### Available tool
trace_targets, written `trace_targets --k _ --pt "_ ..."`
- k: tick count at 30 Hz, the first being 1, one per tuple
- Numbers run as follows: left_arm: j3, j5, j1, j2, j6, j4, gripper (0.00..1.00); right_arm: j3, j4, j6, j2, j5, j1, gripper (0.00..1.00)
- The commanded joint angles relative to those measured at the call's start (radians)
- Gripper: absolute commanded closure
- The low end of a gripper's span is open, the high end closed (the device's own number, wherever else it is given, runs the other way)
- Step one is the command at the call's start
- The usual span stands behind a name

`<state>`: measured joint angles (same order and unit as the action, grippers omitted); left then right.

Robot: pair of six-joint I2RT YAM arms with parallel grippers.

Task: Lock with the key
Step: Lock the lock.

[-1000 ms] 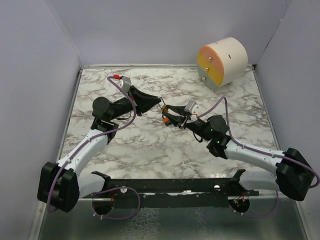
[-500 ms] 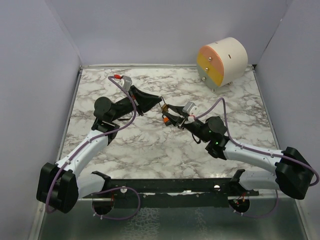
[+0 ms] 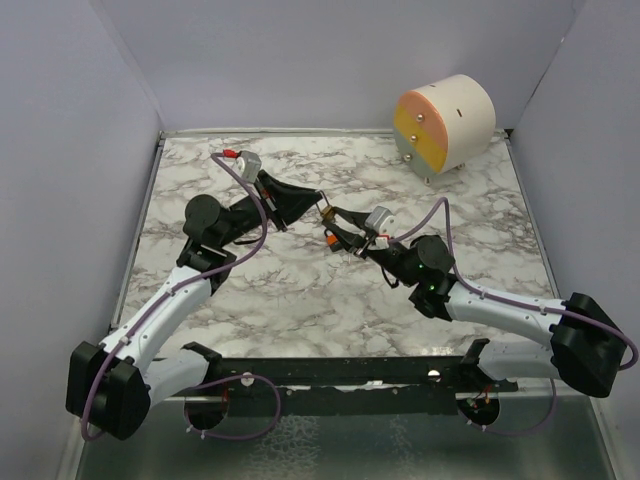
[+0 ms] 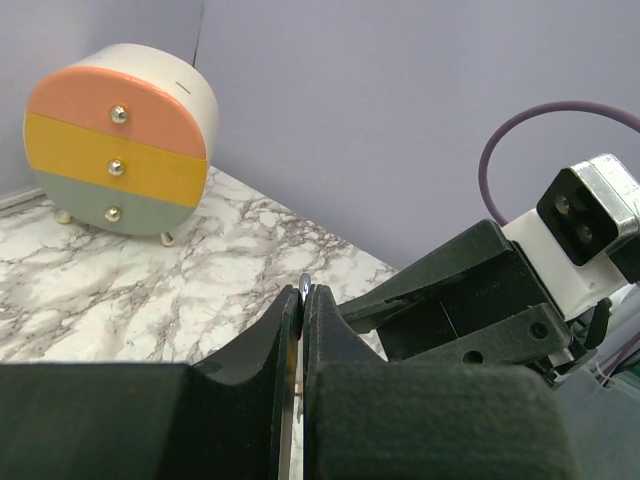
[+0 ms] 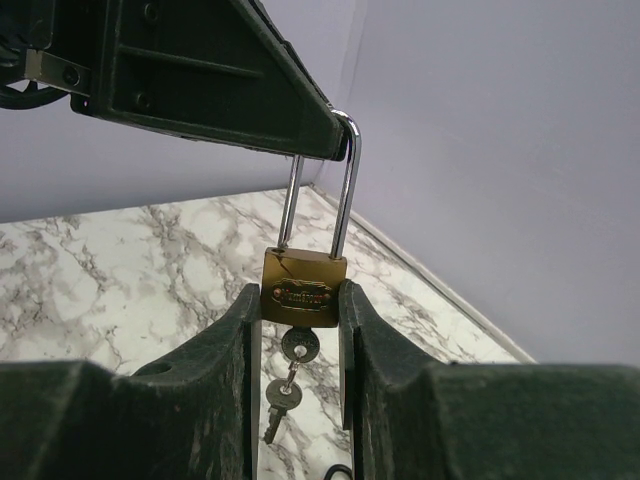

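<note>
A brass padlock [image 5: 303,283] hangs in mid-air, its body pinched between the fingers of my right gripper [image 5: 298,292]. Its steel shackle [image 5: 347,190] points up, and both legs reach the top of the body. My left gripper [image 4: 303,292] is shut on the top of the shackle, where only a sliver of metal [image 4: 304,283] shows. A key [image 5: 300,345] sits in the keyhole under the body, and a second key [image 5: 282,400] dangles from it. From above, my left gripper [image 3: 314,200] and my right gripper [image 3: 336,224] meet tip to tip over mid-table.
A round drawer chest [image 3: 445,122] with pink, yellow and green fronts stands at the back right corner, also seen as the drawer chest [image 4: 120,140] in the left wrist view. Purple walls enclose the marble table [image 3: 300,290] on three sides.
Both grippers, still joined at the padlock, have risen slightly. The left arm's lower links have shifted a little. Neither grip has changed.
</note>
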<state>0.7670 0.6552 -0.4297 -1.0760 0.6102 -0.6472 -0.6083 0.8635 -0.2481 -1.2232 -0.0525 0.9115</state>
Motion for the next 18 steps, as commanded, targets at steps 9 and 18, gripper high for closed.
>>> trace_targets --k 9,18 --pt "0.054 -0.010 -0.026 0.064 0.001 0.072 0.84 -0.017 0.042 -0.049 0.022 0.016 0.010 0.99" --pt "0.031 -0.016 -0.026 0.066 -0.004 0.083 0.54 -0.018 0.036 -0.048 0.025 0.015 0.010 0.99"
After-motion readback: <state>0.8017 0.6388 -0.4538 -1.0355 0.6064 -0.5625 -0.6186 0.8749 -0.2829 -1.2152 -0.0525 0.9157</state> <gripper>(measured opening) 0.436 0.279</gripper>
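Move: At its fingertips the left hand still pinches the top of the brass lock's shackle; the lock body lies about 6 cm below that hand, 2 cm back and 2 cm to its right. The right hand already grips the body right at its hand point, with the keys hanging some 4 cm beneath. On the table, roughly 4 cm ahead of the right hand, level with it sideways and some 25 cm below, lies the orange lock. Rising together by about 1 cm, both hands first carry the brass lock between them; then the left fingers open from nearly shut to a little under half, ending their pinch on the shackle, while the left hand eases back some 1 cm. The right hand keeps its grip on the lock body and holds it there. ##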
